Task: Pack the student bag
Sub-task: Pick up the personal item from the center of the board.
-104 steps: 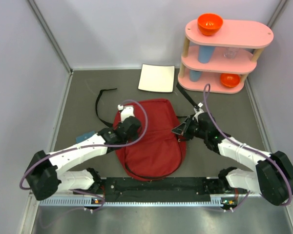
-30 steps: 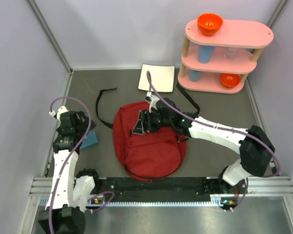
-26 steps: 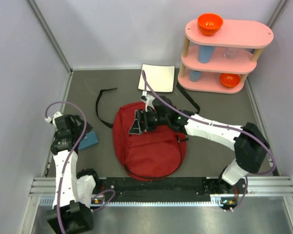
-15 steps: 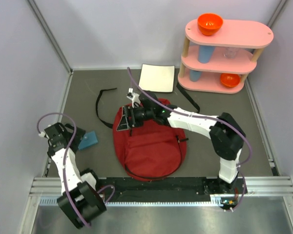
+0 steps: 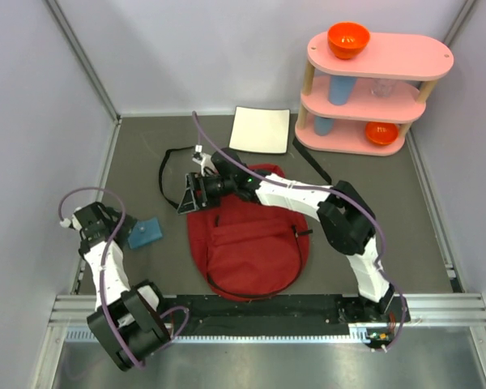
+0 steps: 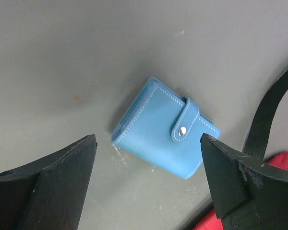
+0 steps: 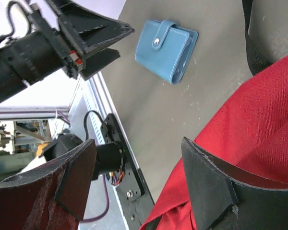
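Observation:
The student bag [image 5: 251, 243], dark red with black straps, lies flat in the middle of the table; its red fabric [image 7: 259, 134] fills the right of the right wrist view. My right gripper [image 5: 191, 198] hovers at the bag's upper-left edge, open [image 7: 137, 143], nothing between its fingers. A small blue snap wallet [image 5: 146, 233] lies on the table left of the bag. My left gripper [image 5: 117, 230] sits low just left of the wallet, open [image 6: 148, 140], with the wallet [image 6: 165, 141] ahead of the jaws and untouched. The wallet [image 7: 167, 50] also shows from the right wrist.
A loose black strap [image 5: 172, 174] curls on the table above the wallet. A white square plate [image 5: 260, 130] lies at the back. A pink three-tier shelf [image 5: 377, 93] with orange bowls and blue cups stands at the back right. Walls close in on the left and right.
My right arm has swept left across the bag's top to its upper-left edge. My left arm has drawn back and lowered beside the wallet, now facing it.

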Robot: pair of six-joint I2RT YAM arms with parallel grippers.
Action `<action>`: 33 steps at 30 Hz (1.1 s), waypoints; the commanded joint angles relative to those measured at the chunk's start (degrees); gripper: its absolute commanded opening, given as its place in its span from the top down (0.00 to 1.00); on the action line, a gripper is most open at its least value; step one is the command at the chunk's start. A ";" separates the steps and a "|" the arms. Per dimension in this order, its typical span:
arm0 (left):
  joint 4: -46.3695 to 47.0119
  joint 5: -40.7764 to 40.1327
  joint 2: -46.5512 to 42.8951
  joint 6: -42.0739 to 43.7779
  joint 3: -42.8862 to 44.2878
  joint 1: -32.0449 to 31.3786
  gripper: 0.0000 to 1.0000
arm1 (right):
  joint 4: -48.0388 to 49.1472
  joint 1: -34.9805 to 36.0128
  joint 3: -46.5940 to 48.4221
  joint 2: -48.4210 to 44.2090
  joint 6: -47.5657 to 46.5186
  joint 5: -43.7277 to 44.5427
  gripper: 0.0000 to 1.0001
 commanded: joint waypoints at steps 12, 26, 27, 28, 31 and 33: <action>16.73 -7.57 -1.47 0.18 -4.31 -2.44 0.09 | -1.30 2.91 8.02 7.78 0.94 3.71 0.25; 26.49 10.70 11.28 1.85 -7.38 -3.67 0.22 | -4.55 2.12 21.11 18.32 3.12 2.91 0.29; 26.66 12.27 12.59 2.11 -7.38 -3.67 0.23 | -4.47 2.12 21.46 18.85 3.48 3.26 0.29; 26.93 12.99 13.13 2.46 -7.56 -3.67 0.26 | -4.47 2.21 22.94 19.46 4.00 3.01 0.30; 27.72 14.31 14.63 2.65 -8.35 -3.76 0.28 | -4.64 2.29 24.71 22.10 4.97 3.35 0.30; 27.99 15.71 14.45 2.12 -9.40 -4.20 0.29 | -4.90 2.47 25.59 22.98 5.59 4.49 0.30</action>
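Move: The blue wallet (the personal item) lies about 6 cm to the right of the left hand, some 1 cm ahead and 6 cm below. From the right hand, it is roughly 13 cm to the left, 3 cm back and 15 cm down. The black strap curves some 16 cm ahead of the wallet and 7 cm to its right; the red bag's middle is level with the wallet, about 30 cm to its right. Swing the left gripper briefly out left and up about 3 cm, then bring it back right, down and about 5 cm forward against the wallet's left side, turning some 15 degrees clockwise and narrowing the fingers without shutting them. Bring the open right gripper down about 7 cm and left 6 cm towards the wallet, fingers clear of it. ##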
